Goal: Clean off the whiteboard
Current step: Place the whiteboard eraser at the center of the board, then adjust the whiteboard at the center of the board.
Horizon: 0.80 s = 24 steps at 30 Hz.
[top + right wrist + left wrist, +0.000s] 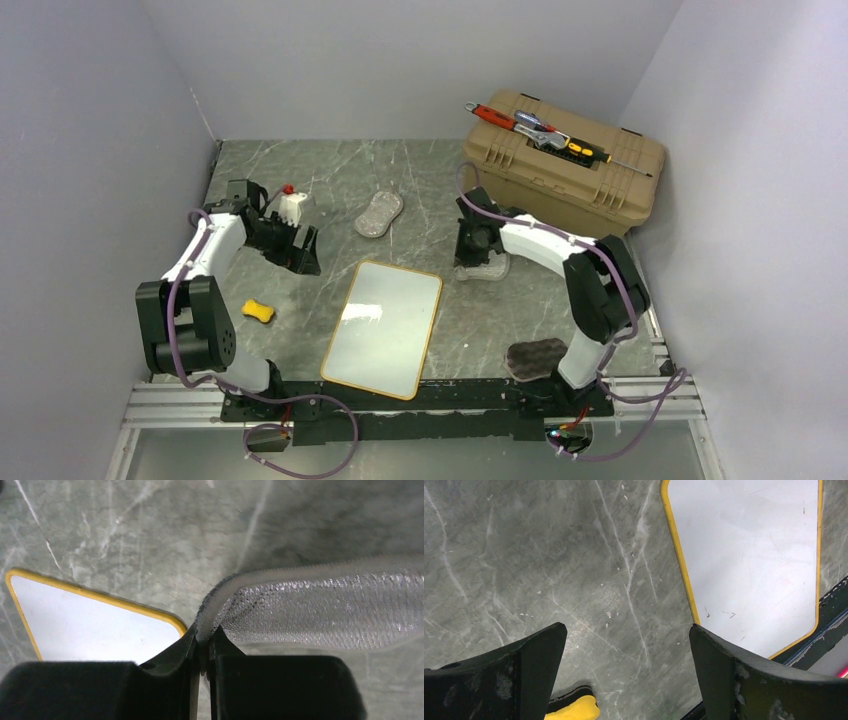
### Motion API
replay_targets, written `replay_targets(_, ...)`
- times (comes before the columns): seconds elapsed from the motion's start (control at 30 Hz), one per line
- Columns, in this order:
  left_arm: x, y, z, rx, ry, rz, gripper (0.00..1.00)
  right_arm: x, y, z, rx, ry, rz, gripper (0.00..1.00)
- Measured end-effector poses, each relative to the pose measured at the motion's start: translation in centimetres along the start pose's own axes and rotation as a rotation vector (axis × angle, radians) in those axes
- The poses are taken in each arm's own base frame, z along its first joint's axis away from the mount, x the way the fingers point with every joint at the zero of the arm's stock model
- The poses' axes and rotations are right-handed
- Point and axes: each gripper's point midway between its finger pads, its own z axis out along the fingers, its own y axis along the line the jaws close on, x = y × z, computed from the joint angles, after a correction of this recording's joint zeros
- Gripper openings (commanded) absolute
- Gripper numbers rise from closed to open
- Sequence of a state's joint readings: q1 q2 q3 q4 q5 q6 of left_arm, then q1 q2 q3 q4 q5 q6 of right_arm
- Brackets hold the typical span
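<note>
The whiteboard (383, 328) lies flat in the middle of the table, yellow-framed and white, with only a few tiny dark specks (749, 555). My right gripper (478, 262) is down at the table just past the board's far right corner (95, 625). It (205, 637) is shut on the edge of a grey mesh sponge (320, 610), which lies on the marble off the board. My left gripper (302, 250) hovers left of the board's far end. In the left wrist view it (626, 645) is open with bare table and the yellow eraser's end showing between its fingers.
A second grey sponge (379, 214) lies beyond the board. A yellow eraser (258, 311) (574, 711) sits to its left. A dark sponge (537, 358) rests by the right arm's base. A tan toolbox (565, 160) carrying tools stands back right.
</note>
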State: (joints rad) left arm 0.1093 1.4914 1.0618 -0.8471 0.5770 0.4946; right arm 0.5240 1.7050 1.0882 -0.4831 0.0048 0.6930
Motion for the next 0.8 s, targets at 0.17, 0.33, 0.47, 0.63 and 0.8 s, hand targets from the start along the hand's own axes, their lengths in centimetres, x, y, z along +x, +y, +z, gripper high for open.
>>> replay_targets(0.17, 0.0, -0.6, 0.4, 0.012, 0.009, 0.02, 0.99, -0.3, 2.1, 1.1, -0.027, 0.011, -0.006, 0.78)
replay_targets(0.33, 1.4, -2.5, 2.1, 0.052, 0.071, 0.083, 0.99, -0.1, 3.1, 0.0, -0.037, -0.018, -0.015, 0.96)
replay_targets(0.47, 3.5, -4.3, 3.9, 0.098, 0.159, 0.151, 0.89, 1.7, 4.0, -3.4, -0.091, -0.073, -0.016, 0.97)
replay_targets(0.63, 6.4, -4.8, 5.7, 0.146, 0.269, 0.184, 0.78, 9.6, 4.9, -4.2, -0.156, 0.004, -0.04, 0.97)
replay_targets(0.8, 6.9, -5.1, 6.3, 0.171, 0.309, 0.208, 0.68, 14.1, 5.3, -2.6, -0.163, 0.072, -0.01, 0.97)
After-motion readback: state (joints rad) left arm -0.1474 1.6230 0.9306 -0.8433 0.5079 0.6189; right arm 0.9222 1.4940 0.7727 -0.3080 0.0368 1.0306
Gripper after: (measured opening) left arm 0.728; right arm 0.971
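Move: The right hand still holds the grey pad by its left end, the pad's middle some 4 cm to the right and 1 cm back. The whiteboard's middle lies about 18 cm left and 15 cm back of it; a second grey pad lies 19 cm left, 11 cm ahead. From the open left hand, the whiteboard's middle is roughly 15 cm right, 15 cm back and 8 cm down, with the yellow eraser 12 cm left, 11 cm back. Right hand releases the grey pad, arcs about 15 cm back-left to the whiteboard; left sinks back-right towards it. ##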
